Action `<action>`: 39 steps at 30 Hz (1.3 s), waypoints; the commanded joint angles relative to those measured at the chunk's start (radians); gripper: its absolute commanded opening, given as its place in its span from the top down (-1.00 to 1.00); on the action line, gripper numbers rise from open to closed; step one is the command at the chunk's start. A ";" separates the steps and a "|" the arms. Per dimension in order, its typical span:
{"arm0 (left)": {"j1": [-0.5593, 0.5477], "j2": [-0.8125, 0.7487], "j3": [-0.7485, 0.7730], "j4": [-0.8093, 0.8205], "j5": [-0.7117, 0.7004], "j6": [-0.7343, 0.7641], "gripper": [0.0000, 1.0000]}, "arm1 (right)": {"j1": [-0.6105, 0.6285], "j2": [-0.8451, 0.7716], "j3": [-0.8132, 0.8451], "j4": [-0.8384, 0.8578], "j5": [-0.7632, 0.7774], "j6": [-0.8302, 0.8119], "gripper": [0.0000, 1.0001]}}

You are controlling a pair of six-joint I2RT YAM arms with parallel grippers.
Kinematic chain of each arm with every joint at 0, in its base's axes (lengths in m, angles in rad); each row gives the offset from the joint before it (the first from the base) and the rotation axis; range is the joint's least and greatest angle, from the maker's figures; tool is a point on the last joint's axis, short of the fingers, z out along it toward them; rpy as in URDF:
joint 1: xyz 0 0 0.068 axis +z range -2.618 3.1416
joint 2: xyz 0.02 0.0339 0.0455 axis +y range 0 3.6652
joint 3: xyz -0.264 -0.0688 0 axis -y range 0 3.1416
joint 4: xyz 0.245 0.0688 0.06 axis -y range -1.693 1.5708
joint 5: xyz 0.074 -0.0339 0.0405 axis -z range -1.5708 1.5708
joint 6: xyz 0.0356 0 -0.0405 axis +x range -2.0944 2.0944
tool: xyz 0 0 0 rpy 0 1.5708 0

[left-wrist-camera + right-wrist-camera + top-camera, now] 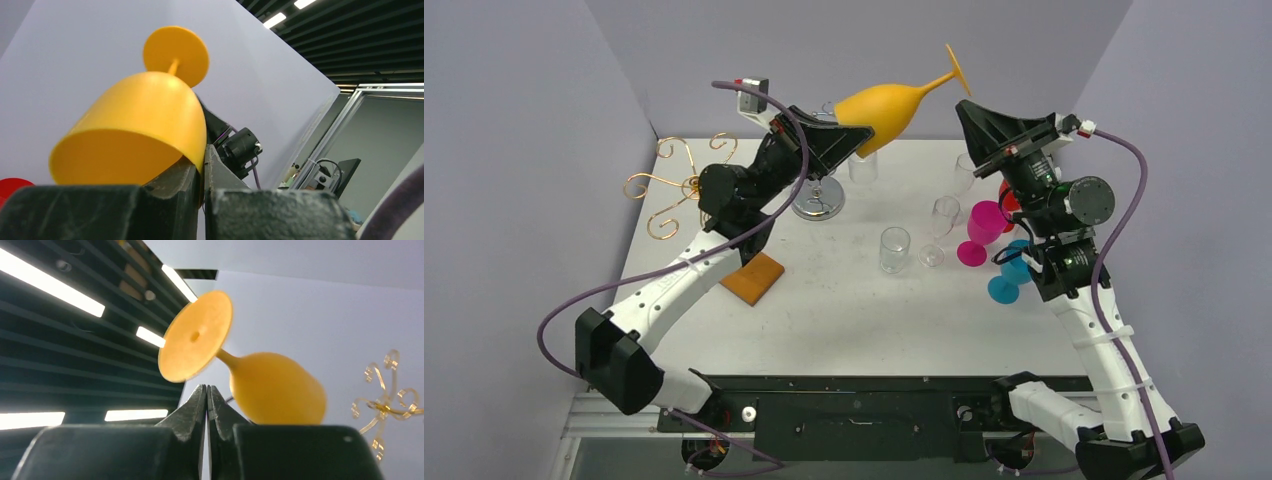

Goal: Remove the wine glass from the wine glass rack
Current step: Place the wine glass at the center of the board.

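Note:
The orange wine glass [889, 108] hangs in the air above the back of the table, tilted, with its foot up and to the right. My left gripper [859, 140] is shut on the rim of its bowl. In the left wrist view the bowl [140, 125] rises from the pinched fingertips [204, 165]. The gold wire wine glass rack [674, 185] stands at the table's left edge, apart from the glass, and shows in the right wrist view too [385, 405]. My right gripper [964, 105] points upward beside the glass's foot [195, 337], shut [207, 390] with nothing in it.
Several clear glasses [894, 248] stand mid-table. A pink glass [984, 228] and a blue glass [1012, 272] are under my right arm. An orange block [753, 278] lies left of centre. A chrome round base [817, 198] sits below my left wrist.

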 commanded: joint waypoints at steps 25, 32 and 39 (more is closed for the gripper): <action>-0.314 -0.025 0.551 -1.621 -0.421 0.740 1.00 | -0.125 -0.077 0.502 -1.189 0.427 -1.084 -0.58; -0.473 0.164 0.762 -1.867 -0.521 0.842 1.00 | -0.181 0.082 0.641 -1.288 0.512 -1.171 -0.65; -0.595 0.489 1.073 -2.118 -0.549 0.939 1.00 | -0.387 0.149 0.611 -1.275 0.296 -1.176 -0.68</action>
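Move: My left hand holds the yellow wine glass by its rim, foot up and to the right. The open spot on the board lies about level fore-and-aft, some 20 cm right and 54 below. From that hand, the clear tumbler is about 8 cm ahead and 9 right, the clear stem glass 12 ahead and 19 right, and the blue glass 2 ahead and 36 right, all nearly 50 below. From my empty right hand, the spot is straight below, some 7 cm to the right. Keeping my left fingers shut on the rim, I roll that wrist some 80 degrees until the fingers point right and down. After barely shifting at first, the hand sinks about 20 cm, going right and back towards the open spot. Meanwhile my right hand opens wide and swings right, clear of the yellow glass, twisting over clockwise as it dips, lifts and dips again. ##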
